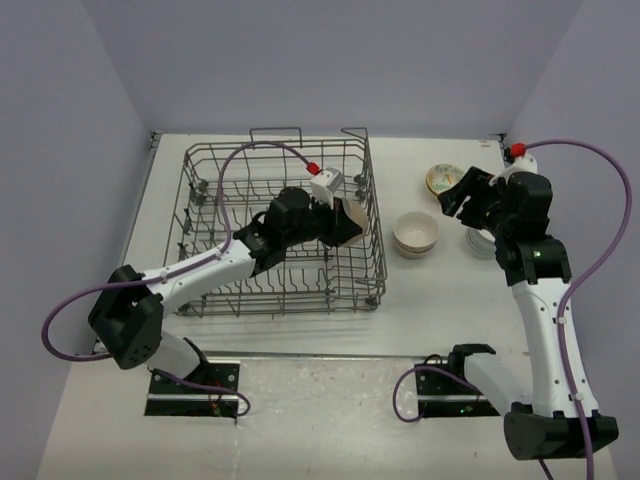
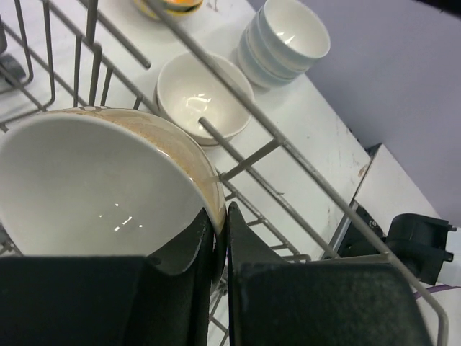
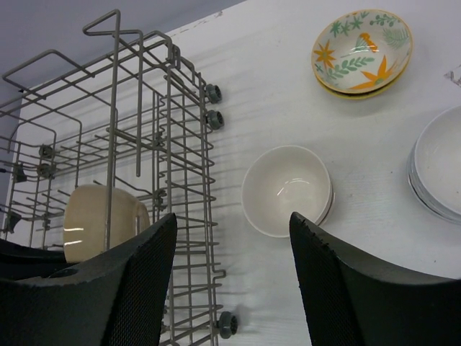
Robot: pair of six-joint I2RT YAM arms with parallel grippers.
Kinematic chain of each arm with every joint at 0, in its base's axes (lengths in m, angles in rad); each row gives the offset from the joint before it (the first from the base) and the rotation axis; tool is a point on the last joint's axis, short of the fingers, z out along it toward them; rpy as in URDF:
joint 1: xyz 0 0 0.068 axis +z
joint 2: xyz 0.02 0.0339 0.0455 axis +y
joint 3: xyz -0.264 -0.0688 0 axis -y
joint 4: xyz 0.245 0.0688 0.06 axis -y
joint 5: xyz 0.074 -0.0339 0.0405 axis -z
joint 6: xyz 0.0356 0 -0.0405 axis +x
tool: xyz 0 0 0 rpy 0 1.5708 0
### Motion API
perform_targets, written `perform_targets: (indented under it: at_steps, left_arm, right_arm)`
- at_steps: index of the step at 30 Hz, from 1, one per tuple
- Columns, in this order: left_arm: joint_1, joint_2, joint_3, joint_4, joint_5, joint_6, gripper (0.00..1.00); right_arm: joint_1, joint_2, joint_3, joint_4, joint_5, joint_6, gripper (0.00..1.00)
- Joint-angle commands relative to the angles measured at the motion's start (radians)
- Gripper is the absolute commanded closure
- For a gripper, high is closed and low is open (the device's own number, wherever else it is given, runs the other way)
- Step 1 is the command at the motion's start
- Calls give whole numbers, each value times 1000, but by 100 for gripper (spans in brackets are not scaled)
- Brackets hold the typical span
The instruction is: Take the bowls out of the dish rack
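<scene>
The grey wire dish rack (image 1: 275, 147) stands left of centre. My left gripper (image 1: 338, 222) reaches into its right side and is shut on the rim of a beige bowl (image 2: 94, 180) with a white inside, one finger inside and one outside the wall. That bowl (image 3: 97, 220) is tilted on its side against the tines. My right gripper (image 3: 232, 220) hangs open and empty above the table, right of the rack (image 3: 171, 130). On the table stand a beige stack of bowls (image 1: 416, 233), a yellow painted bowl (image 1: 441, 180) and a pale stack (image 3: 439, 169).
The rack's right wall (image 2: 277, 142) runs between the held bowl and the beige stack (image 2: 204, 97). The pale stack (image 2: 284, 40) lies beyond it, partly under my right arm in the top view. Purple walls close the table at the back and both sides.
</scene>
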Motion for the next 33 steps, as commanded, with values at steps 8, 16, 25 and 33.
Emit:
perform_targets:
  at_steps: [8, 16, 25, 33]
  left_arm:
    - [3, -72, 166, -67, -37, 347, 100]
    - [-103, -265, 220, -392, -302, 769, 100]
    - [-223, -259, 336, -770, -155, 921, 100]
    - [-244, -307, 321, -788, -108, 977, 100]
  right_arm:
    - [11, 12, 102, -29, -89, -21, 31]
    - [310, 179, 429, -202, 12, -45, 31]
    - [665, 406, 715, -392, 158, -93, 31]
    - [760, 496, 687, -443, 184, -111, 31]
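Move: The left gripper already pinches a beige bowl by its rim. The right gripper waits about 20 cm to its right, 2 cm farther out and 9 cm higher. The rack's right rail lies some 7 cm right, 3 cm ahead and 8 cm below the left hand, and the stack of cream bowls 18 cm right, 12 cm ahead and 18 cm below. From the empty right gripper, that held bowl is roughly 20 cm left, level fore and aft, and 8 cm lower. Keep the left gripper's pinch on the bowl rim. Lift it some 9 cm, carry it about 10 cm back and a little left, then let it sink partway, rolling the wrist so its forward side rises. Meanwhile sweep the open right gripper about 20 cm left over the rack's right rail towards the bowl, arching up then down while turning some 35 degrees counter-clockwise; don't close it. ##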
